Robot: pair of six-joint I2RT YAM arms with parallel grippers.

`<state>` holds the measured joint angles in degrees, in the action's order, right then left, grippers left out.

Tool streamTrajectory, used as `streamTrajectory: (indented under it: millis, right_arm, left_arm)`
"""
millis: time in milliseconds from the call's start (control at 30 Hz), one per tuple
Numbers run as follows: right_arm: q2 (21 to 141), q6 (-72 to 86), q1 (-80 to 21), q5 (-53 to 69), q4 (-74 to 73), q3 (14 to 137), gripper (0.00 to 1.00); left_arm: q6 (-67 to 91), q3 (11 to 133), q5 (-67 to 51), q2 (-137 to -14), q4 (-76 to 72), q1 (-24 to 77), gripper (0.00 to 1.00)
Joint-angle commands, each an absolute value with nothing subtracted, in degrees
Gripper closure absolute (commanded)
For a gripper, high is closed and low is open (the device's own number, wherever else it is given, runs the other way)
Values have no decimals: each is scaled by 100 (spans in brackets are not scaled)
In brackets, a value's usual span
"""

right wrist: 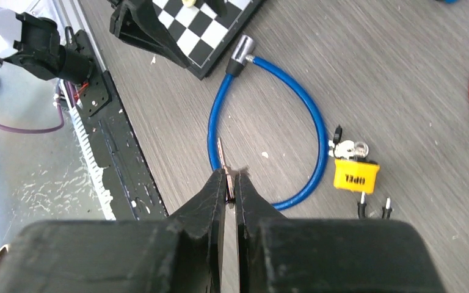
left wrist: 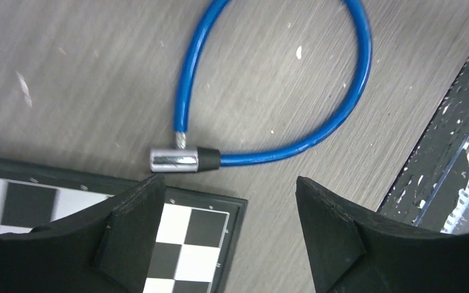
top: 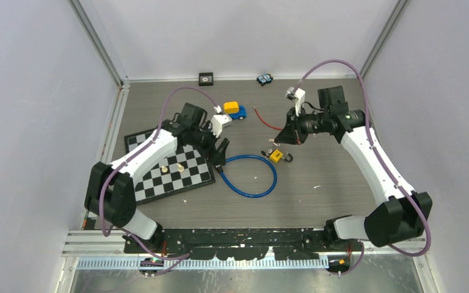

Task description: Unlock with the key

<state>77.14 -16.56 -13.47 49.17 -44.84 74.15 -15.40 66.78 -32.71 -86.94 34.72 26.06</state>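
Note:
A blue cable lock [top: 250,195] lies looped on the table, its silver and black lock head [left wrist: 183,160] next to the chessboard's corner. My left gripper [left wrist: 229,195] hovers open just short of that head, nothing between its fingers. My right gripper [right wrist: 231,180] is shut on a thin key [right wrist: 221,155], whose blade pokes out past the fingertips above the cable [right wrist: 317,140]. The right gripper [top: 283,139] hangs above the table, behind the loop. A yellow padlock [right wrist: 355,175] with a bunch of keys [right wrist: 349,148] rests by the loop's far side.
A chessboard [top: 177,177] with a few pieces lies at the left under my left arm. A yellow and blue toy car [top: 234,110], a red wire [top: 269,121], a small black box [top: 206,78] and a small blue toy [top: 264,79] sit farther back.

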Motion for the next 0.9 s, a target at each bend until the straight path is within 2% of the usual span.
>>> streamTrajectory:
  millis: [0, 333, 867]
  right_arm:
    - [7190, -1532, -1042, 5174, -4016, 6916, 100]
    - [6894, -1456, -746, 5193, -3789, 6462, 100]
    - [6853, -1318, -642, 5221, -3586, 6311, 100]
  left_arm:
    - [-961, 6411, -2511, -8749, 3663, 3023, 20]
    - [-463, 6091, -2439, -8949, 3615, 3324, 24]
    - [-274, 6559, -2456, -9986, 3637, 3487, 23]
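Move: Below the open left hand lies the head of the blue cable lock, about 13 cm down, 2 cm ahead and 2 cm to its left. The chessboard's middle is some 19 cm left and 3 cm ahead of that hand, the yellow padlock roughly 19 cm right and 5 cm ahead. From the key-holding right hand the lock head is about 20 cm left, 4 cm ahead and 23 cm below; the padlock is 8 cm ahead, 23 cm down. Sinking about 9 cm towards the blue lock, the left hand also draws back some 5 cm early on, then goes almost straight down beside the lock's black-capped end. Its wrist tilts until the fingers point more steeply down, the jaws staying wide open. The right hand keeps its grip on the key, easing right and slightly down before it settles. ##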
